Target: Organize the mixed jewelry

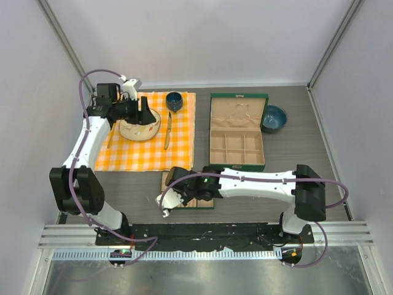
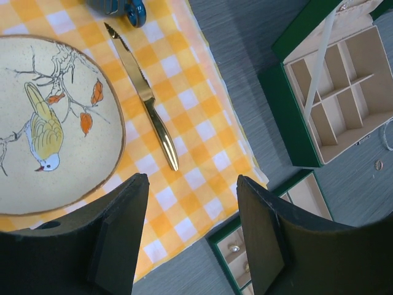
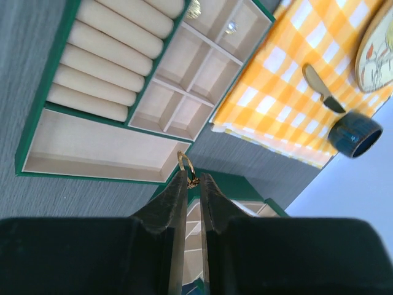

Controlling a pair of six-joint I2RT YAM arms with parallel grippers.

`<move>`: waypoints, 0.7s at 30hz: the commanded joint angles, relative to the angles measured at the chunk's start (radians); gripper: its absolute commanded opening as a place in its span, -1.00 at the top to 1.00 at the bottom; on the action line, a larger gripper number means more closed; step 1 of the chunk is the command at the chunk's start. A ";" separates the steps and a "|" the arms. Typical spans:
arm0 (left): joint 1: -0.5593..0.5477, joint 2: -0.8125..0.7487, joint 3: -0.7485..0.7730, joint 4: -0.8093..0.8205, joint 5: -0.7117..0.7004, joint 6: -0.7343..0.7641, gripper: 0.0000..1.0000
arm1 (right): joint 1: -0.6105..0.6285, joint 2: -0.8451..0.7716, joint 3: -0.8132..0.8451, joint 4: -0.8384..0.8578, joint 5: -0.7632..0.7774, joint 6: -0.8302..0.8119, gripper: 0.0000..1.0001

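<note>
My right gripper (image 3: 192, 178) is shut on a small gold ring (image 3: 186, 167), which sticks out past its fingertips. It hangs over the back right corner of the small green tray (image 3: 37, 144), beside the tray's padded rolls (image 3: 110, 55). Two tiny studs (image 3: 231, 26) lie in the tray's far compartments. From above, the right gripper (image 1: 169, 203) covers most of that tray (image 1: 167, 178). My left gripper (image 2: 191, 184) is open and holds nothing, high over the checked cloth near the plate. A pale stud (image 2: 234, 248) shows in the tray below it. A small ring (image 2: 379, 165) lies loose on the table.
An open green jewellery box (image 1: 236, 132) with tan compartments stands right of the orange checked cloth (image 1: 147, 153). On the cloth are a bird-painted plate (image 1: 139, 128), a gold knife (image 2: 144, 92) and a dark blue cup (image 1: 174, 101). A blue bowl (image 1: 274, 118) sits at the back right.
</note>
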 commanded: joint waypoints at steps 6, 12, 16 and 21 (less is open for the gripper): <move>0.006 0.061 0.088 -0.011 0.073 0.067 -0.27 | 0.078 0.040 -0.004 0.027 0.005 -0.173 0.91; 0.008 0.076 0.085 0.000 0.097 0.072 -0.27 | 0.090 0.043 -0.085 0.086 0.018 -0.268 0.92; 0.008 0.067 0.071 0.024 0.117 0.057 -0.26 | 0.090 0.051 -0.128 0.132 0.016 -0.343 0.91; 0.012 0.062 0.071 0.030 0.128 0.050 -0.26 | 0.090 0.079 -0.139 0.174 0.008 -0.395 0.91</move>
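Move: The right hand holds a gold ring in its fingertips above the small tray. The tray's ring rolls lie about 5 cm back, 3 cm to the left and 11 cm below; its divided compartments are some 2 cm ahead and 3 cm left, its plain compartment roughly 6 cm right and 1 cm back. The open green box stands about 14 cm ahead and 17 cm right. From the idle left hand, the rolls are about 27 cm back, 10 cm right and 19 cm down. Down and back towards the ring rolls goes the right hand, drawing back nearly 3 cm with a slight drift left at first, then sinking almost straight, about 5.5 cm lower in all. The wrist swings some 20 degrees counter-clockwise as it sinks, the fingers coming a little steeper and keeping their pinch on the ring. ##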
